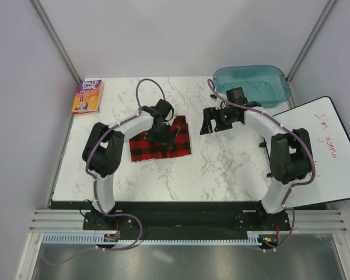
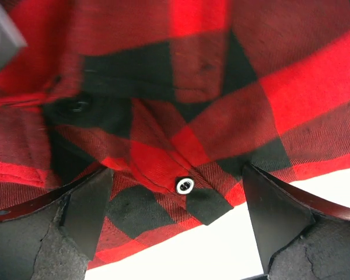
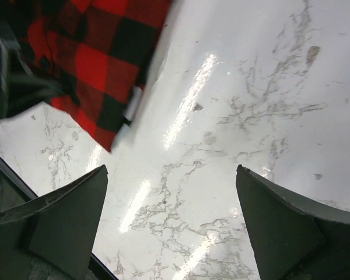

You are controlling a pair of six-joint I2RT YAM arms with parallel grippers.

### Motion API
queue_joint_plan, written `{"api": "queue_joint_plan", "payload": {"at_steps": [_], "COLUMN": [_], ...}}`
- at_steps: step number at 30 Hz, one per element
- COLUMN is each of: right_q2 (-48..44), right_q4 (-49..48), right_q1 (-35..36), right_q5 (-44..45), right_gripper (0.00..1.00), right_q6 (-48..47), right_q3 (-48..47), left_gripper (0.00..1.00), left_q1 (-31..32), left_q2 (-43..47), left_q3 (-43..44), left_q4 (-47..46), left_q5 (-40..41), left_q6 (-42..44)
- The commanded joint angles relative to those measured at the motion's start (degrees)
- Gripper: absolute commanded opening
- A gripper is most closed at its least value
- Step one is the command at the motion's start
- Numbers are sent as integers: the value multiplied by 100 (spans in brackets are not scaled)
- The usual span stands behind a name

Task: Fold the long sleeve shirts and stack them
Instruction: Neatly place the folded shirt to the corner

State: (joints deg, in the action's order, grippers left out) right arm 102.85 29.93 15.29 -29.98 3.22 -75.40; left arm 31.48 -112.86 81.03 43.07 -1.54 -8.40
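A folded red-and-black check long sleeve shirt [image 1: 161,146] lies as a small bundle on the marble table, left of centre. My left gripper [image 1: 162,135] hovers right over it, open, with the plaid cloth [image 2: 181,116] and a white-rimmed button [image 2: 185,185] between the spread fingers [image 2: 84,210]. My right gripper [image 1: 213,123] stands open over bare marble to the shirt's right, nothing between its fingers [image 3: 67,219]. The shirt's edge [image 3: 99,64] shows at the upper left of the right wrist view.
A colourful paperback book [image 1: 88,96] lies at the table's far left corner. A teal plastic bin [image 1: 252,85] stands at the far right. A whiteboard with red writing [image 1: 326,146] leans off the table's right edge.
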Motion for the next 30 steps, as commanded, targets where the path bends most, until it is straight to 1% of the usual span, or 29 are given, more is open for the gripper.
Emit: {"api": "queue_joint_plan", "payload": {"at_steps": [1,2,3,4,5,6,7,8,9,10,15,17,18,20,21,24,26,27,30], "right_q2": [69,112,139,156,200,218,236,262,297,315,376,376,376,385,376,420,446,455,447], "right_q4": [-128,-128,-119,-102,-102,-93,-93,-93,-84,-75,3,12,39,48,48,48,48,48,65], "right_q1": [-280,-377,-430,-456,-518,-527,-544,-579,-597,-606,-659,-668,-676,-694,-685,-685,-685,-685,-685], "right_q5": [88,88,88,88,97,106,106,115,106,106,106,106,123,124,132,115,97,97,62], "right_gripper": [98,98,98,98,98,98,98,98,98,98,98,98,98,98,98,98,98,98,98], "right_q6": [-6,-23,-24,-41,-59,-85,-85,-94,-76,-59,-85,-94,-103,-103,-103,-94,-76,-68,-85], "right_q3": [-423,-449,-476,-528,-555,-573,-625,-652,-687,-731,-792,-784,-792,-792,-801,-828,-845,-854,-872], "left_gripper": [99,99,99,99,99,98,98,98,97,97,96,97,97,97,97,97,97,97,98], "left_q1": [-1572,-1723,-1873,-2083,-2155,-2234,-2313,-2340,-2349,-2349,-2331,-2340,-2340,-2305,-2270,-2182,-2156,-2164,-2173], "left_q2": [-657,-754,-1025,-1202,-1369,-1745,-1905,-2098,-2257,-2484,-3031,-3250,-3312,-3487,-3532,-3734,-3726,-3717,-3656], "left_q3": [709,886,1349,1675,1983,2561,2854,3135,3625,3787,4727,4973,5244,5518,5789,6247,6249,6232,6240], "left_q4": [26,43,139,332,447,709,790,878,1070,1081,1239,1248,1248,1230,1221,1029,661,537,195], "left_q5": [-545,-532,-740,-760,-760,-1030,-1015,-1041,-1172,-1190,-1524,-1568,-1551,-1568,-1577,-1525,-1481,-1455,-1393], "left_q6": [1764,2042,2349,2926,3132,3395,3668,3775,3898,4047,4171,4137,4058,3742,3619,2979,2775,2504,2064]}}
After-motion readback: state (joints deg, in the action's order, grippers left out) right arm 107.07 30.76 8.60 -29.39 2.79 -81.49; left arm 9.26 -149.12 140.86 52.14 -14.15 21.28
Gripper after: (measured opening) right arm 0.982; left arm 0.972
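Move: The clear table at the far-left corner, where the folded shirt is being taken, lies roughly 26 cm ahead and 12 cm to the left of the left hand. That hand is already on the shirt, whose middle is right beneath, some 2 cm to its left. The Roald Dahl book is about 27 cm ahead and 39 cm left of the left hand. From the right hand the corner spot is about 21 cm ahead, 31 cm left and 9 cm below. Open fingers still pressing down on the folded shirt just below its collar, the left hand drags it across the table at near-constant height: first a fast forward-left sweep, then more slowly forward while easing some 5 cm back right, about 25 cm out in all. It twists about 10 degrees clockwise, fingertips tilting outward. The right hand, empty and open, backs off about 6 cm forward-right from the shirt. ##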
